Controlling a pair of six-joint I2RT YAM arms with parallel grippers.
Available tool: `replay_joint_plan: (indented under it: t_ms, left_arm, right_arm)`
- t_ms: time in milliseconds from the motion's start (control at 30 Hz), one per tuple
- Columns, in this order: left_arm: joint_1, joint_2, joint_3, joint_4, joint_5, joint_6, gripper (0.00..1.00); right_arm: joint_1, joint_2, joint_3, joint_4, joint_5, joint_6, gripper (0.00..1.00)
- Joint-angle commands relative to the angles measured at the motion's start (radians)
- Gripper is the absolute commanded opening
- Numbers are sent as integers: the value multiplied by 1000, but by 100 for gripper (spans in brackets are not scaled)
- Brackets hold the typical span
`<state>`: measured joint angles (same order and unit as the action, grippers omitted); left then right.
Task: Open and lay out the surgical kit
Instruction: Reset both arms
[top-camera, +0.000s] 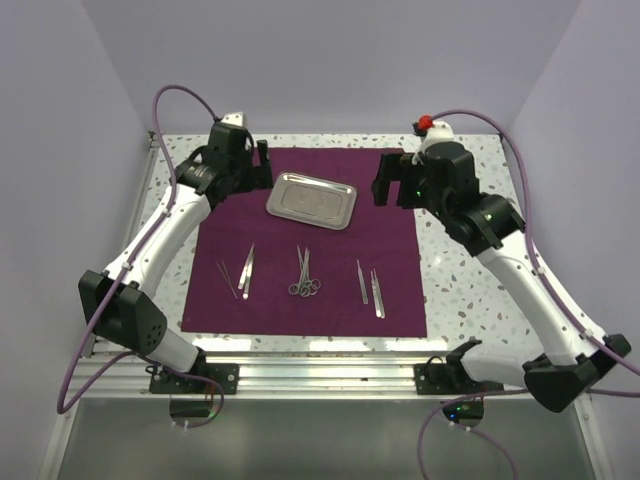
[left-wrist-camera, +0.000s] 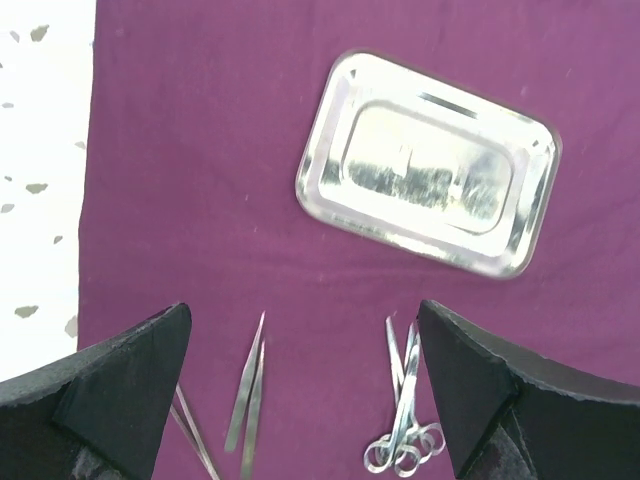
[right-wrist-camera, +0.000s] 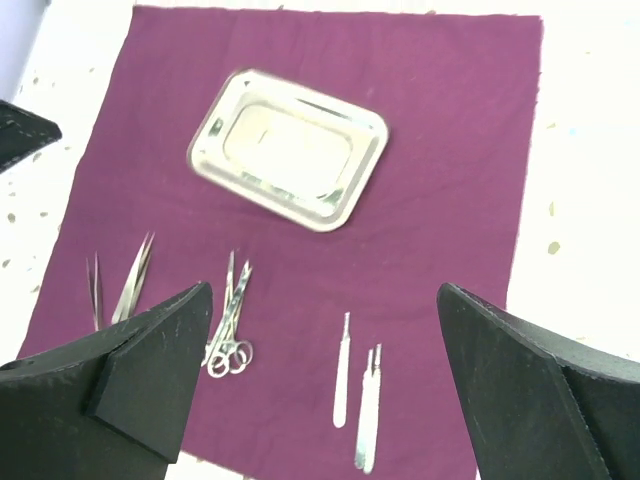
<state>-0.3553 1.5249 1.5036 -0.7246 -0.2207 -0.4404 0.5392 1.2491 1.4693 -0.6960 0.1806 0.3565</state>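
The plum cloth (top-camera: 390, 290) lies spread flat on the table. The steel tray (top-camera: 311, 200) sits empty on its far middle, also in the left wrist view (left-wrist-camera: 430, 162) and right wrist view (right-wrist-camera: 288, 147). In a row near the front lie thin tweezers (top-camera: 228, 279), wider tweezers (top-camera: 246, 270), ring-handled scissors (top-camera: 304, 273), and three scalpel-like handles (top-camera: 369, 288). My left gripper (top-camera: 262, 160) hovers open at the cloth's far left. My right gripper (top-camera: 388, 180) hovers open at the far right. Both are empty.
White speckled tabletop (top-camera: 470, 290) surrounds the cloth. Lilac walls close in the back and sides. An aluminium rail (top-camera: 320, 375) runs along the near edge by the arm bases.
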Motion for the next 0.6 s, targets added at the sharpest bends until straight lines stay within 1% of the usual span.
replay_joint_plan:
  t_ms: [0, 33, 133, 200, 267, 300, 333, 367, 400, 433, 500, 533, 567]
  left_arm:
    - [6, -15, 14, 126, -52, -27, 100]
    - [6, -25, 7, 142, -65, -29, 100]
    - [6, -46, -5, 217, -140, -26, 100]
    - [6, -75, -20, 260, -158, -14, 100]
    - [6, -107, -74, 352, -193, 17, 100]
    - [6, -149, -129, 387, -213, 28, 100]
    - [6, -175, -166, 486, -250, 52, 100]
    - [6, -201, -207, 545, -272, 64, 100]
    - [6, -263, -300, 609, -296, 75, 100]
    - [6, -294, -353, 763, -340, 104, 100]
    - [6, -380, -454, 902, -377, 140, 100]
    - [6, -403, -541, 1023, -393, 179, 100]
    - [6, -420, -572, 1062, -401, 190, 100]
  right_arm:
    - [-1, -98, -65, 85, 111, -14, 99]
    - [-1, -144, -123, 101, 121, -13, 98]
    - [-2, -238, -222, 171, 119, -10, 98]
    - [-1, -257, -231, 173, 109, -10, 98]
    - [-2, -257, -213, 159, 138, 19, 99]
    - [-1, -255, -189, 138, 152, 25, 98]
    - [-1, -246, -176, 130, 164, 36, 98]
    - [-2, -240, -167, 124, 180, 42, 98]
    - [-2, -234, -144, 106, 198, 45, 98]
    - [-2, -228, -133, 98, 206, 45, 98]
    - [-1, -212, -118, 90, 211, 44, 98]
    - [-2, -211, -119, 92, 214, 39, 98]
    - [-2, -209, -121, 98, 211, 33, 98]
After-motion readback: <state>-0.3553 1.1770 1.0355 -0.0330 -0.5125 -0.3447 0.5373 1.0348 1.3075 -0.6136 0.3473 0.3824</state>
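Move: Both hands are empty and high over the cloth. The tray is about 6 cm ahead of the left hand, 16 to its right and 20 below; the long tweezers lie 13 cm back and roughly below its left-right line. From the right hand the tray is some 13 cm ahead, 18 left and 30 down. The scalpel pair is about 11 cm back, sideways level; the single scalpel 8 back, 4 left; the scissors 6 back, 17 left. Up and to its left goes the left hand, away from the tray: first a little forward, then back again, ending about 7 cm higher and 5 cm left, fingers tipping up some 30 degrees and swinging slightly left. The right hand draws right and back, then eases forward and up a little, about 5 cm right overall, turning slightly clockwise and tipping up. Both grippers stay wide open, touching nothing. ##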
